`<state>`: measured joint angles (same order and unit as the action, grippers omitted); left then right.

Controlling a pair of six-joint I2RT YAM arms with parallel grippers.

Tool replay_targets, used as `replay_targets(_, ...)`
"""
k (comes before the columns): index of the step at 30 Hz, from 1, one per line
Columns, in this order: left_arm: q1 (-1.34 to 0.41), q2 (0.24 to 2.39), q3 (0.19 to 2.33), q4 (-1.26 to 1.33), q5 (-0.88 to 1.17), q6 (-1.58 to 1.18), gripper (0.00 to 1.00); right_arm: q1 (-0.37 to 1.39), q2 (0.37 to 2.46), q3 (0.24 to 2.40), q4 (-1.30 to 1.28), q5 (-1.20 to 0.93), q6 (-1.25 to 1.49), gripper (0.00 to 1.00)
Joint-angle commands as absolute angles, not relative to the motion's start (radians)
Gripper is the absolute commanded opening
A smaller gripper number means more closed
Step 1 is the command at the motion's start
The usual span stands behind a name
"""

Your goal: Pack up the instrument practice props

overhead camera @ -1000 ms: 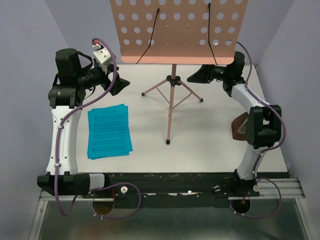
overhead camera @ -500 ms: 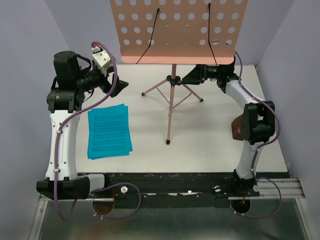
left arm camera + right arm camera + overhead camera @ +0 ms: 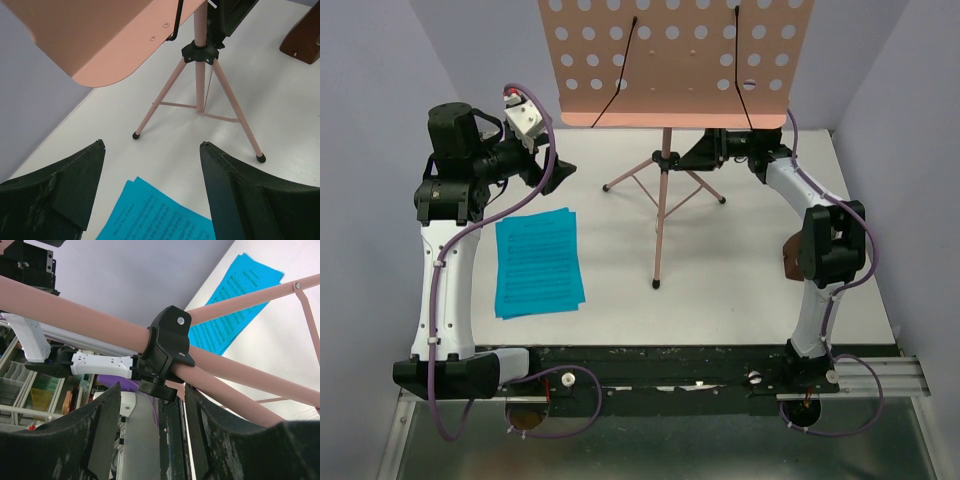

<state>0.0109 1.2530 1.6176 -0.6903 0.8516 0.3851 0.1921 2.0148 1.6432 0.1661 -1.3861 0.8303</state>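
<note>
The salmon-pink music stand (image 3: 663,210) stands at the back middle, its hole-dotted desk (image 3: 675,60) on top. My right gripper (image 3: 695,155) is open, right next to the stand's black collar (image 3: 667,158). In the right wrist view the collar (image 3: 167,347) sits just ahead of the gripper (image 3: 150,390), its knob between the open fingertips. The blue music sheets (image 3: 538,262) lie flat at the left. My left gripper (image 3: 555,172) is open and empty above the sheets' far edge (image 3: 160,215). The brown metronome (image 3: 794,255) is partly hidden behind the right arm.
Purple-grey walls close in the left, back and right. The tripod legs (image 3: 145,120) spread over the back of the white table (image 3: 720,290). The arm bases and a black rail (image 3: 660,365) run along the near edge.
My right gripper has moved left, up to the stand's black collar. The left arm shifted slightly, then held still. The sheets and the metronome have not moved.
</note>
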Motion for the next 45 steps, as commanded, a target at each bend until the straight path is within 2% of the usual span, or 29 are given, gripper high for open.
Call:
replay_targets(1, 0.006, 1.233, 1.603, -0.69, 0.844, 0.393, 0.87, 0.202, 2.037, 1.661, 0.134, -1.387, 0.808, 0.62)
replay_targets(10, 0.006, 1.23, 1.601, -0.692, 0.839, 0.391, 0.87, 0.212, 2.043, 1.658, 0.124, -1.387, 0.807, 0.59)
replay_targets(18, 0.006, 1.223, 1.595, -0.696, 0.83, 0.396, 0.87, 0.227, 2.059, 1.69, 0.12, -1.396, 0.796, 0.46)
replay_targets(22, 0.006, 1.227, 1.598, -0.695, 0.825, 0.397, 0.87, 0.229, 2.043, 1.68, 0.118, -1.384, 0.74, 0.31)
replay_targets(24, 0.005, 1.23, 1.6, -0.695, 0.824, 0.399, 0.87, 0.227, 2.027, 1.66, 0.118, -1.37, 0.678, 0.23)
replay_targets(26, 0.005, 1.23, 1.601, -0.696, 0.824, 0.399, 0.87, 0.227, 2.01, 1.638, 0.114, -1.35, 0.629, 0.18)
replay_targets(35, 0.006, 1.221, 1.594, -0.695, 0.808, 0.411, 0.87, 0.229, 1.896, 1.563, 0.042, -1.063, 0.229, 0.13)
replay_targets(39, 0.006, 1.221, 1.595, -0.69, 0.801, 0.411, 0.87, 0.235, 1.885, 1.615, -0.113, -0.908, -0.064, 0.11)
replay_targets(41, 0.006, 1.223, 1.597, -0.683, 0.799, 0.41, 0.87, 0.235, 1.864, 1.585, -0.08, -0.867, -0.173, 0.08)
replay_targets(45, 0.006, 1.221, 1.591, -0.669, 0.798, 0.402, 0.87, 0.235, 1.813, 1.406, 0.208, -0.842, -0.287, 0.01)
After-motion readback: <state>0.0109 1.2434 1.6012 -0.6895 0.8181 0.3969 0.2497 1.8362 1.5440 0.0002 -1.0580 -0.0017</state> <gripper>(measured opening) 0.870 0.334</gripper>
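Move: The black clamp knob on the music stand sits almost between the right fingertips, about 1 cm left and 1 cm below, level fore and aft. The stand's near foot is some 16 cm back, 6 cm left and 25 cm below; its far-right foot is roughly 6 cm ahead, 11 cm right and just as low. From the left hand, the knob lies about 24 cm right, 9 cm ahead and 13 cm below. Right hand eases 1 cm left, pinches the clamp knob, then twists about 45 degrees counter-clockwise seen from behind the hand. ##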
